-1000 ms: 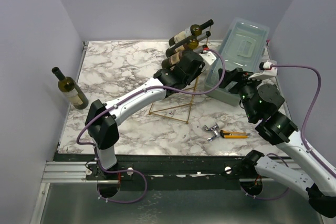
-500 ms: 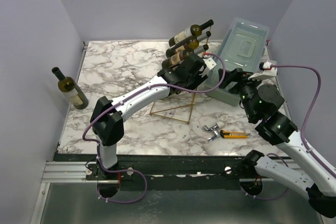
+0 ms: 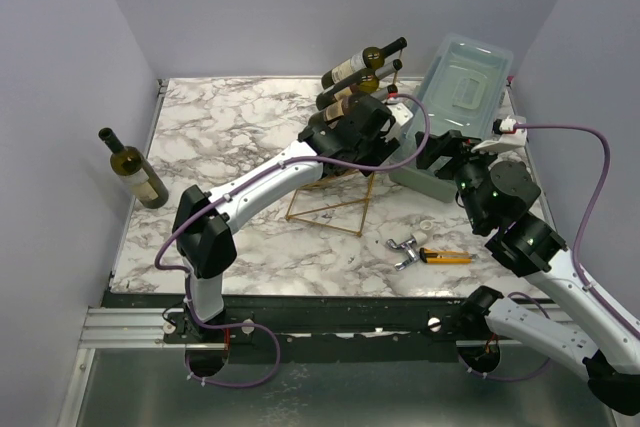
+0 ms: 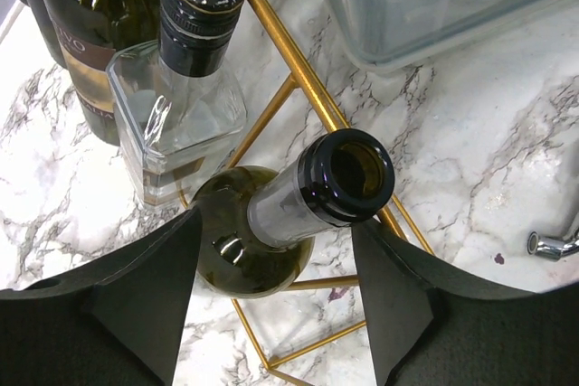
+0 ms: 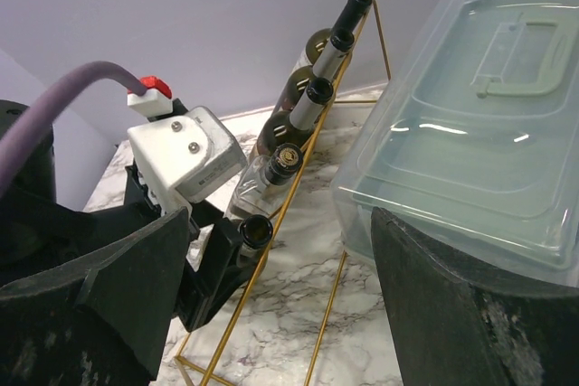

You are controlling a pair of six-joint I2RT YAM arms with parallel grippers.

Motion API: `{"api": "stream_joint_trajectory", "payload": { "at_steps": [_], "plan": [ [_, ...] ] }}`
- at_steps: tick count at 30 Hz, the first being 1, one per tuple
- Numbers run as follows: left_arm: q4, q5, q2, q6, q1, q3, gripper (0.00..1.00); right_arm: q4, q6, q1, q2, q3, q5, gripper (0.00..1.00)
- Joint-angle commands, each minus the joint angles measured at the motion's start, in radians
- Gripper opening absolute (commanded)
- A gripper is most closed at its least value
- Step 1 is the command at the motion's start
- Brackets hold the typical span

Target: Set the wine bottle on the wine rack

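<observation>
The gold wire wine rack (image 3: 327, 209) stands mid-table with several bottles lying on its rungs. In the left wrist view the lowest one is a dark green wine bottle (image 4: 258, 246) with an open mouth, resting on the gold rods (image 4: 308, 88) below a clear square bottle (image 4: 185, 110). My left gripper (image 4: 271, 305) straddles its neck, jaws open, with marble showing on either side of the neck. My right gripper (image 5: 280, 305) hovers open and empty to the right of the rack (image 5: 298, 187). Another green wine bottle (image 3: 135, 169) stands at the table's left edge.
A pale blue-grey plastic box (image 3: 460, 87) with a lid sits at the back right, close to the rack. A yellow utility knife (image 3: 445, 256) and a small chrome part (image 3: 405, 247) lie near the front right. My right arm reaches in just in front of the box.
My left gripper has opened and let go of the dark green bottle's neck, leaving the bottle on the rack. The left arm's elbow has shifted a little. The right arm has not moved.
</observation>
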Motion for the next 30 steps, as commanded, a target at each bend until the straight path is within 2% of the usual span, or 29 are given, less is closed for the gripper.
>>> {"api": "stream_joint_trajectory", "payload": {
  "at_steps": [1, 2, 4, 6, 18, 21, 25, 30],
  "plan": [
    [-0.059, -0.015, -0.022, -0.024, -0.011, 0.057, 0.70, 0.008, 0.002, 0.003, 0.000, -0.016, 0.003, 0.84],
    [-0.064, -0.018, -0.029, -0.022, -0.011, 0.058, 0.70, 0.007, 0.004, 0.002, 0.002, -0.015, 0.002, 0.84],
    [-0.073, -0.025, -0.049, -0.024, -0.010, 0.055, 0.78, 0.009, 0.005, 0.003, 0.004, -0.014, 0.001, 0.84],
    [-0.080, -0.037, -0.073, -0.025, -0.010, 0.049, 0.98, 0.010, 0.006, 0.003, 0.008, -0.015, -0.005, 0.84],
    [-0.138, -0.193, -0.264, -0.067, 0.046, 0.028, 0.99, 0.024, 0.016, 0.002, 0.034, -0.011, -0.027, 0.84],
    [-0.140, -0.278, -0.323, -0.115, 0.119, -0.024, 0.99, 0.027, 0.020, 0.002, 0.038, -0.010, -0.031, 0.84],
    [-0.141, -0.368, -0.417, -0.233, 0.283, -0.108, 0.99, 0.024, 0.023, 0.003, 0.050, -0.001, -0.043, 0.84],
    [-0.137, -0.544, -0.517, -0.297, 0.464, -0.192, 0.99, 0.024, 0.032, 0.002, 0.064, 0.008, -0.053, 0.84]
  ]
}}
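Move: Over at the left side of the table, the last standing wine bottle is about 50 cm to the left hand's left, some 2 cm nearer the base and 6 cm lower. That hand straddles the neck of the newly racked bottle, whose middle is about 8 cm left, level fore and aft, 6 cm below. The clear bottle lies roughly 7 cm left, 6 cm ahead and 4 cm below. From the right hand the standing bottle is some 62 cm left, 4 cm ahead, 20 cm below. Spreading its already loosened fingers wide around the racked bottle's neck, the left hand rises clear of it, up about 12 cm, then sweeps ever faster some 25 cm left towards the standing wine bottle. As it swings, the wrist turns roughly 45 degrees counter-clockwise and tips up a little, fingers staying wide open. The right hand eases about 2 cm left and down. ##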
